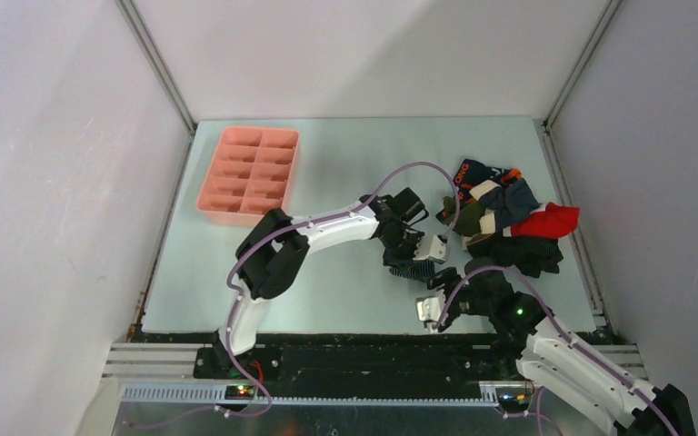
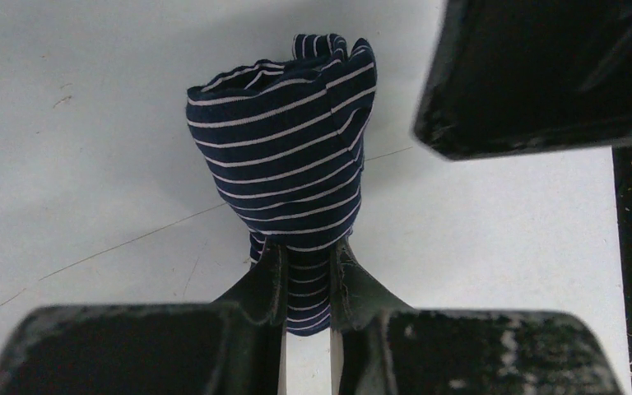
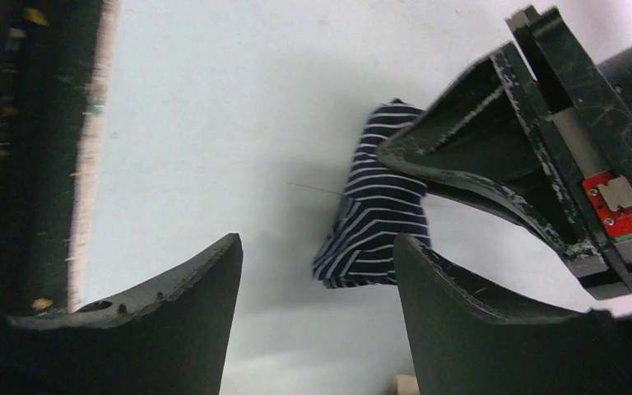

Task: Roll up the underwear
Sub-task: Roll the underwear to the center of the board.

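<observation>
A dark navy underwear with thin white stripes (image 2: 284,156) is bunched into a roll on the table. My left gripper (image 2: 307,276) is shut on its lower end, a finger on each side of the cloth. From above, this roll (image 1: 415,269) lies at mid-table under the left gripper (image 1: 409,256). My right gripper (image 3: 317,247) is open with nothing between its fingers. It sits just in front of the striped underwear (image 3: 374,222), which is beside its right finger. In the top view the right gripper (image 1: 434,307) is near the front edge.
A pile of several other underwear (image 1: 509,218), red, navy, olive and black, lies at the right of the table. A pink compartmented tray (image 1: 248,174) stands at the back left. The black front rail (image 3: 16,148) runs close in front of the right gripper.
</observation>
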Robot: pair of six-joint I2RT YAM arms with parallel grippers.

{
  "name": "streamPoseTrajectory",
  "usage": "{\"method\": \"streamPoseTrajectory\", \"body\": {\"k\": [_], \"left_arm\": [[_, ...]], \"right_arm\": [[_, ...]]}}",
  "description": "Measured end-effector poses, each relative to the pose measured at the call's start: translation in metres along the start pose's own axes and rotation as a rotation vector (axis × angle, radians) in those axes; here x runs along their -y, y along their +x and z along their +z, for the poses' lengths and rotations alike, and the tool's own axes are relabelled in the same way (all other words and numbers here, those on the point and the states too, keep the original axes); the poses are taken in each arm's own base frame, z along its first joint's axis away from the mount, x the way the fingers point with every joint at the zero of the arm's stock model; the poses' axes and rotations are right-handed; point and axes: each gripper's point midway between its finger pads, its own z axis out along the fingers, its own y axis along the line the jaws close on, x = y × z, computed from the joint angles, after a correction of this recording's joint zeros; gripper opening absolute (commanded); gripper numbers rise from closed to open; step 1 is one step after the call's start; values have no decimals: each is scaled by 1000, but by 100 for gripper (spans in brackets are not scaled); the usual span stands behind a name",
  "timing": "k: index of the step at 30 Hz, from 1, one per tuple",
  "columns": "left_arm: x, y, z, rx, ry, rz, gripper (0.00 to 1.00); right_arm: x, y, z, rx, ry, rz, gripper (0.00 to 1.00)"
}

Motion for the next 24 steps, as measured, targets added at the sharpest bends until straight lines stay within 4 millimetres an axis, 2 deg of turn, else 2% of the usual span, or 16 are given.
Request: {"method": "streamPoseTrajectory", "body": {"k": [8,12,16,18,20,22,24], "left_arm": [[0,0,-1,27,50,-35,15],[2,-1,0,36,67,-43,17],[5,-1,0,48,93,-57,20],[6,0,0,58,109,-68,22],[7,0,-1,65,117,-74,33],[7,0,-1,70,122,-81,42],[6,2,-1,74,122,-103,49]], "right_arm": [[33,26,15,-132,134,-3,72],[37,39,23,-182,150,2,72],[37,51,32,-218,139,3,67],[38,56,37,-231,133,-6,55],[38,61,39,-238,127,-15,29],[39,64,41,-246,113,-32,17],[38,69,43,-255,85,-28,10]]}}
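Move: The right hand hangs open about 5 cm above the rolled striped underwear, whose middle lies some 8 cm ahead and 5 cm to its left. The left hand already pinches the roll's left end, with the middle about 5 cm to its right, level fore and aft and barely lower. From the right hand, the olive underwear lies some 17 cm ahead and 6 cm right, the dark cloth about 9 cm ahead and 19 cm right. Forward about 8 cm, level at first and then sinking some 4 cm, the right hand comes to the free right end of the roll, turning slightly clockwise with its fingertips dipping, and closes its fingers to pinch that end. The left hand stays at the left end, tilts about 10 degrees and, late on, eases its fingers partly open. ##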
